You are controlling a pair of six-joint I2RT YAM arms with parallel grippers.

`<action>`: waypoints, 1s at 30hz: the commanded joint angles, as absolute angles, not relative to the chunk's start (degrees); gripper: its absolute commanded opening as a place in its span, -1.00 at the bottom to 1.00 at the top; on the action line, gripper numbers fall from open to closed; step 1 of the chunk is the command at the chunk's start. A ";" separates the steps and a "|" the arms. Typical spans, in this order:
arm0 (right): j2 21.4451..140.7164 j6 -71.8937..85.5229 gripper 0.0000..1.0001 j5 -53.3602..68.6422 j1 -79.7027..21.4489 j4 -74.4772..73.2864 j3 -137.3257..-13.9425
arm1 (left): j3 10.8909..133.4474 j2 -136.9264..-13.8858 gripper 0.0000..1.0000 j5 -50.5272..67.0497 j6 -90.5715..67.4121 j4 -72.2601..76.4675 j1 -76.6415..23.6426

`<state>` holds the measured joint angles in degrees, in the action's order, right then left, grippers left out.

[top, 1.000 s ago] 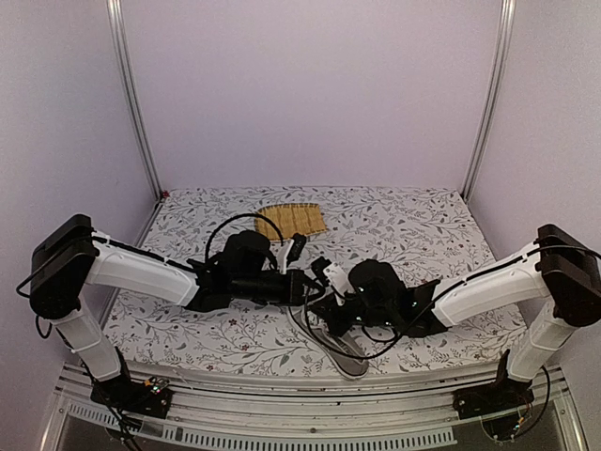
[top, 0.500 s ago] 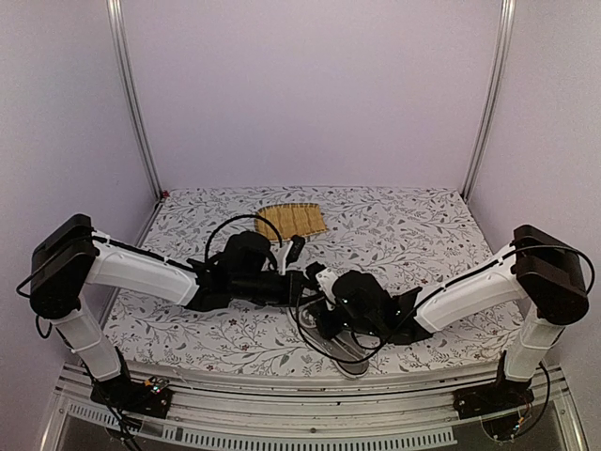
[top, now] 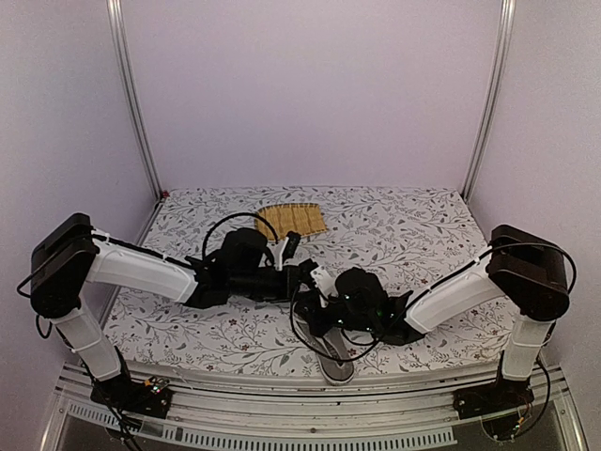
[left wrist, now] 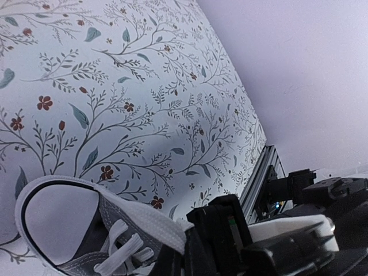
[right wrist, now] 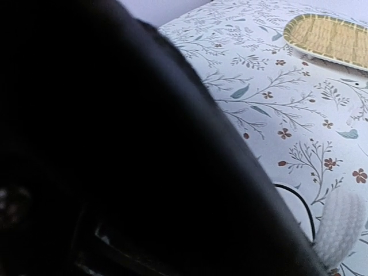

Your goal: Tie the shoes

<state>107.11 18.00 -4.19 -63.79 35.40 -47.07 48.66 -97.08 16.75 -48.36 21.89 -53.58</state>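
Observation:
The grey shoe [top: 336,368] lies at the table's near edge, and only its grey heel end shows from under the right arm. In the left wrist view its white toe cap [left wrist: 52,224] and crossed laces fill the lower left. A broad white lace [left wrist: 155,221] runs taut from the shoe into my left gripper [left wrist: 192,250], which is shut on it. From above, the left gripper [top: 305,274] and the right gripper [top: 324,315] sit close together over the shoe. A dark mass fills the right wrist view and hides the right fingers. A white lace end [right wrist: 339,227] shows beside it.
A yellow woven mat [top: 292,220] lies at the back centre of the flowered tablecloth [top: 423,225], and also shows as the mat [right wrist: 330,37] in the right wrist view. Black cables loop around both wrists. Aluminium frame rails run along the table's near edge.
The right arm has swung left, bringing its gripper closer to the left gripper. The shoe's heel has shifted slightly left. The left gripper has barely moved.

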 commanded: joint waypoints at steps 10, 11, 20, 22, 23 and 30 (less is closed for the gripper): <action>108.46 23.51 -0.96 21.83 -56.90 46.58 -45.34 | 47.45 -94.61 -0.26 26.60 -44.86 21.59 -48.61; 108.46 23.54 -0.96 22.27 -56.73 46.58 -45.22 | 47.12 -93.98 -0.16 27.18 -43.84 20.89 -48.50; 108.39 24.61 -0.96 24.96 -55.60 46.56 -44.68 | 42.75 -87.13 0.50 31.00 -36.74 14.78 -46.56; 108.38 24.73 -0.96 25.11 -55.37 46.50 -44.63 | 41.07 -85.44 0.59 31.70 -35.84 14.72 -46.06; 108.44 24.77 -0.96 25.13 -55.27 46.35 -44.69 | 40.26 -84.62 0.62 31.99 -35.51 14.76 -45.82; 108.47 25.05 -0.96 25.13 -55.00 45.61 -44.72 | 35.28 -80.50 0.83 33.70 -32.28 15.45 -44.35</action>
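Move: The lace wound at my right fingertips lies about 4 cm back, 3 cm left and 4 cm below my shut left fingers; from my right hand it is right at the fingertips. The shoe's middle is some 6 cm back, 2 cm right and 9 cm below my left hand. The wicker tray lies far out, about 28 cm ahead, 6 cm left and 11 cm below that hand. My left hand opens almost fully and lets go of its lace end, easing about 1 cm forward before sweeping roughly 6 cm left and 4 cm back with a slight clockwise turn, ending open beside the lace around my right fingers. My right hand stays shut, keeps the lace on its fingers, and lifts some 2.5 cm, turning about 20 degrees, mainly counter-clockwise. ##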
